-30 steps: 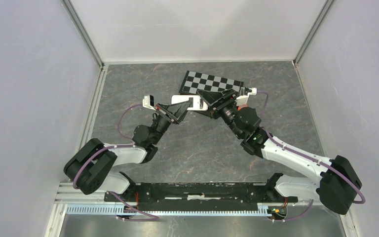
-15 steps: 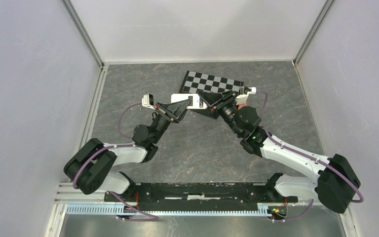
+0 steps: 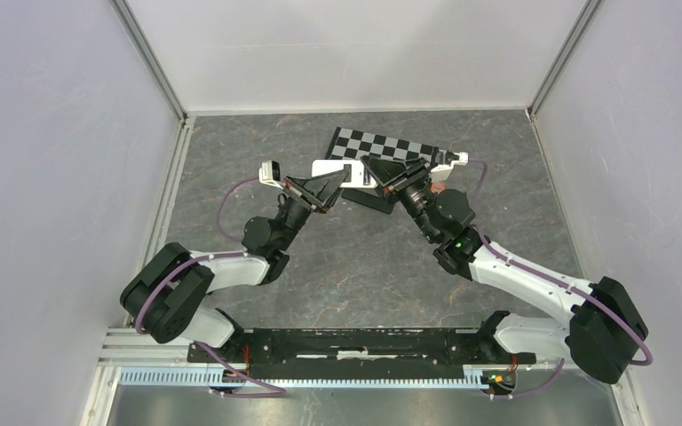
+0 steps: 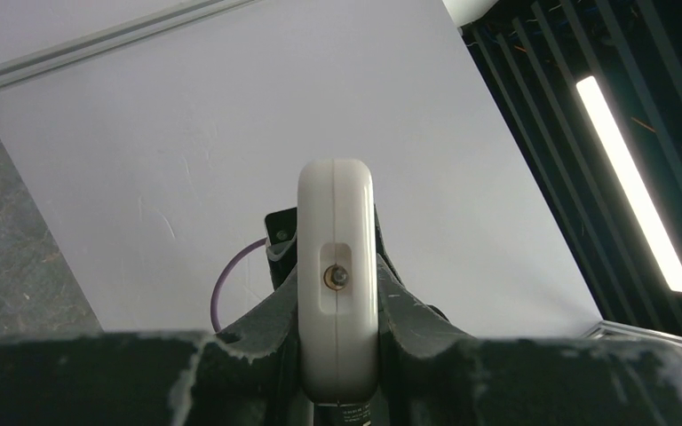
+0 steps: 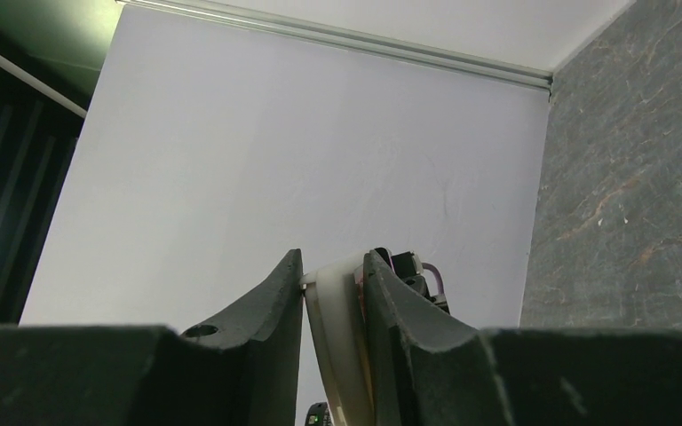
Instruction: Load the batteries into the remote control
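A white remote control (image 3: 340,171) hangs in the air above the middle of the table, held between my two arms. My left gripper (image 3: 327,187) is shut on its middle. In the left wrist view the remote control (image 4: 336,257) stands end-on between the fingers (image 4: 413,312), showing a small metal contact in a recess. My right gripper (image 3: 375,174) is shut on its right end. In the right wrist view the remote control (image 5: 337,342) is pinched between both dark fingers (image 5: 273,306). The batteries are out of view.
A black-and-white checkerboard (image 3: 391,147) lies flat on the grey stone-patterned table (image 3: 355,257) just behind the grippers. White enclosure walls (image 3: 53,177) close in the left, right and back sides.
My right gripper's jaws have closed onto the remote's right end. Both grippers and the remote have shifted slightly toward the back of the table.
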Robot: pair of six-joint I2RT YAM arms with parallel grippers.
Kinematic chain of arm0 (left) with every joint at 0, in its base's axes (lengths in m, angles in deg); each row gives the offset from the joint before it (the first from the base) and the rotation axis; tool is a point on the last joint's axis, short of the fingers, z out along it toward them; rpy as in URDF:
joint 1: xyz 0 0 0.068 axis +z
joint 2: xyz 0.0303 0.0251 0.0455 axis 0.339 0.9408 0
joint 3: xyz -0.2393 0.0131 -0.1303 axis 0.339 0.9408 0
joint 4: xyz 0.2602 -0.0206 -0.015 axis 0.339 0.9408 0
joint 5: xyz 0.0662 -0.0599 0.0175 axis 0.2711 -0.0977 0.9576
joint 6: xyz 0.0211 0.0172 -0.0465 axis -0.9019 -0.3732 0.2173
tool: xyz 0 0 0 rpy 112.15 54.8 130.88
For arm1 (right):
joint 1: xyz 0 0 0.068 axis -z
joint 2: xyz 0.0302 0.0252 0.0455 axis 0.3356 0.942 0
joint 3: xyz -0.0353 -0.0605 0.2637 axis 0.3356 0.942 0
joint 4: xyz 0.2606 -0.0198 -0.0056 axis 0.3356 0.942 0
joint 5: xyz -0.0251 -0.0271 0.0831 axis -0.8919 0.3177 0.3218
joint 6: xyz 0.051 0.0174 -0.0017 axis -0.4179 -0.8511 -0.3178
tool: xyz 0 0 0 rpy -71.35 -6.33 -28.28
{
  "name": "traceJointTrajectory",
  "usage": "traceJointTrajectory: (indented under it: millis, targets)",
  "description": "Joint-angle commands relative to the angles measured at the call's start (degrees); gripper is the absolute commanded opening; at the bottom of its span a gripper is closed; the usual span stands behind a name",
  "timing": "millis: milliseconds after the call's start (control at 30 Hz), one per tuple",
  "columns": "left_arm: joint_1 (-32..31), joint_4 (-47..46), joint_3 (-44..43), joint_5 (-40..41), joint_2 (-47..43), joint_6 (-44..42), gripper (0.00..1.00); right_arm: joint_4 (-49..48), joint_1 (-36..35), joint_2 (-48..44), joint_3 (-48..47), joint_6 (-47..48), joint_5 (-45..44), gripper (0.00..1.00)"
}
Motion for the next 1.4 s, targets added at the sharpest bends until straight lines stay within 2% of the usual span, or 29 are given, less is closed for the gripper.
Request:
traceJointTrajectory:
  millis: [0,100,200,467,633,833,1000,1167,1367]
  targets:
    - [-0.37,-2.40,-3.29,0.38,0.85,-0.82,0.02,-0.48,-1.26,0.40,0.60,-0.28,4.71,0.19]
    - [-0.37,-2.43,-3.76,0.34,0.91,-0.20,0.02,0.27,-1.25,0.16,0.91,0.50,5.16,0.14]
    - [-0.37,-2.40,-3.99,0.80,1.04,0.23,0.02,4.53,-1.26,-0.68,-0.10,2.50,5.26,0.14]
    - [-0.28,-2.41,-5.53,1.10,2.43,1.59,0.02,11.36,-1.26,-3.64,0.93,6.91,6.51,0.27]
    - [-0.28,-2.38,-5.67,0.94,2.53,1.41,0.02,13.65,-1.26,-4.53,1.87,7.77,9.79,0.24]
    - [-0.28,-2.39,-4.73,1.43,1.86,0.54,0.02,15.13,-1.26,-6.48,3.60,7.69,11.33,0.28]
    - [-0.29,-2.41,-3.93,1.09,2.45,1.01,0.02,14.81,-0.58,-8.06,4.51,9.48,9.12,0.45]
    - [-0.28,-2.40,-1.79,1.14,1.93,0.95,0.02,12.17,2.03,-9.63,4.94,11.43,8.44,0.71]
    - [-0.29,-2.45,-0.62,0.80,1.73,0.63,0.02,7.16,3.57,-10.39,5.17,13.80,9.95,0.84]
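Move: My left hand holds the white remote control, its middle roughly at my fingers, perhaps 1 cm left. My right fingers already pinch its right-hand end, so from there its middle lies about 5 cm left and 1 cm back. Far below, some 33 cm down, are the chessboard, about 8 cm ahead and 4 cm right of my right hand, and a black remote almost straight under that hand, 1 cm ahead and 1 cm right. I keep squeezing the remote's right end with my right fingers while dragging right, back and down about 2 cm, rolling my left side down, so my left hand is drawn nearly 2 cm right with its hold unchanged. Then my right fingers open wide and come free, dropping some 3 cm below the end as the roll reaches about 15 degrees; my left hand eases halfway back. ##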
